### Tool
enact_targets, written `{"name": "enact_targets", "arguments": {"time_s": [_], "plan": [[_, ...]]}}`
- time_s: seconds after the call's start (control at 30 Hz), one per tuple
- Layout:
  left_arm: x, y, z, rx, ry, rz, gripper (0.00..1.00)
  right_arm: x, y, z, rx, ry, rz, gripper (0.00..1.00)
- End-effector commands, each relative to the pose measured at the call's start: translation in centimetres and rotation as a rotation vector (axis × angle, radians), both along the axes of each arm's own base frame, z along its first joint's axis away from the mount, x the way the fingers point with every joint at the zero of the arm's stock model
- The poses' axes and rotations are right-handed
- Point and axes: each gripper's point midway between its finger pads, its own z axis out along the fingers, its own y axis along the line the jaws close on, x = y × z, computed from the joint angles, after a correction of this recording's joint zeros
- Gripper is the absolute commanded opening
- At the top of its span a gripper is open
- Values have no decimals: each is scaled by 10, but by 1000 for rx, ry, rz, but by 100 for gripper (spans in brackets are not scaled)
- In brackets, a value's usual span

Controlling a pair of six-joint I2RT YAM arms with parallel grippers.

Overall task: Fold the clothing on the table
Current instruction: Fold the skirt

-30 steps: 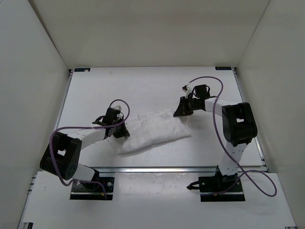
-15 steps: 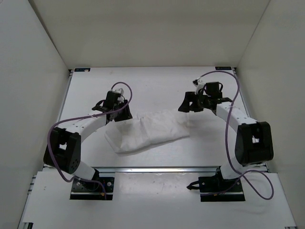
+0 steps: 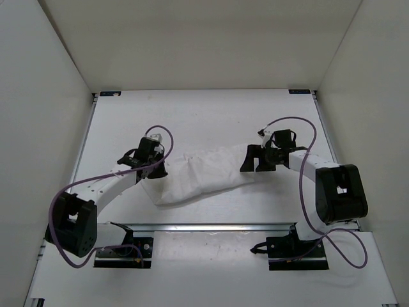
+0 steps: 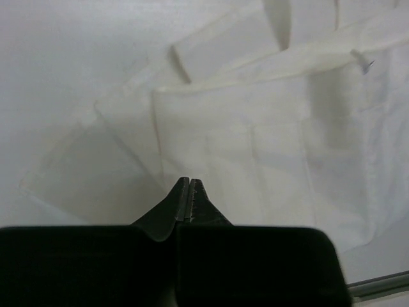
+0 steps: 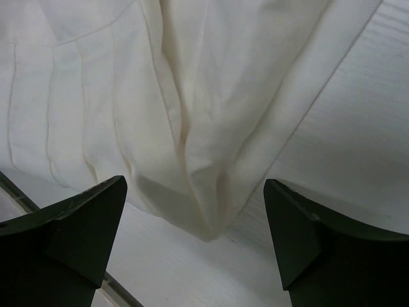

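Observation:
The clothing (image 3: pixel 204 176), a creased white garment, lies in a long band across the middle of the table (image 3: pixel 211 115). My left gripper (image 3: pixel 158 170) is at its left end, jaws shut tip to tip. In the left wrist view the left gripper (image 4: pixel 190 183) hovers over flat folded layers of the clothing (image 4: pixel 255 147), with no fabric showing between the tips. My right gripper (image 3: pixel 254 160) stands open at the garment's right end. In the right wrist view its fingers (image 5: pixel 89 224) straddle a bunched corner of the clothing (image 5: pixel 204 128), which is not pinched.
A metal rail (image 3: pixel 211 226) runs along the table's front edge, just near the garment. White walls (image 3: pixel 51 96) close in the left, right and back. Purple cables (image 3: pixel 300 128) loop from both arms over the table.
The left gripper lifted away toward the back, opened, then came back down to the garment's left end and shut. The right gripper opened wide and moved nearer, onto the garment's right end.

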Motion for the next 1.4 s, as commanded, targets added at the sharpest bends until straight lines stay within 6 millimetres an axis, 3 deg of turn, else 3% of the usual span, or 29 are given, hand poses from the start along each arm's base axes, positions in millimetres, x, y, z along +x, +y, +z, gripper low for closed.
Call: {"name": "enact_targets", "arguments": {"time_s": [0.0,0.2,0.43,0.5,0.57,0.67,0.7,0.83,1.03,1.1,1.23,1.37], "plan": [[-10,1,0,-1,-5,22,0,14,11,8,33,-83,22,87],[-17,-1,-25,6,59,20,0,21,20,-10,-86,-38,93,86],[-26,-1,-56,47,148,8,0,14,31,-31,-126,32,142,66],[-27,0,-61,51,161,21,0,14,30,-36,-127,45,141,56],[-29,1,-68,61,178,21,0,13,33,-37,-124,57,149,40],[-27,-1,-75,71,201,12,0,23,23,-35,-132,46,115,8],[-24,-2,-74,73,200,11,0,23,19,-36,-151,51,104,4],[-12,-16,-73,70,221,-24,0,43,-9,-15,-159,11,24,0],[4,-46,-74,62,211,-71,0,77,-28,56,-171,-169,-9,1],[6,-61,-77,52,222,-101,0,86,-25,85,-175,-248,7,0],[23,-87,-78,14,221,-129,0,91,8,134,-158,-362,84,0],[43,-110,-72,-29,203,-139,0,84,50,151,-119,-389,184,0]]}}
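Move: The spot on the skirt's right edge that the right fingers will shut on lies about 3 cm ahead of that hand, 3 cm to its left and 3 cm below; the skirt's near right corner is about 7 cm back and 1 cm left of the hand. The place on the skirt's left part that the shut left fingers come down on is 2 cm back of that hand and about 6 cm below, with the outer left corner 5 cm back, 7 cm left. The right hand, fingers open, eases forward-left and down onto the skirt's right edge, pinches it, draws it about 5 cm to the right and then swings it up some 14 cm and forward, the fingers tipping up about 20 degrees. Meanwhile the left hand, fingers kept shut, sinks onto the skirt's left part with a slight draw back, and with its tips on the cloth slides level to the right and forward, dragging it along towards the right hand's side. ##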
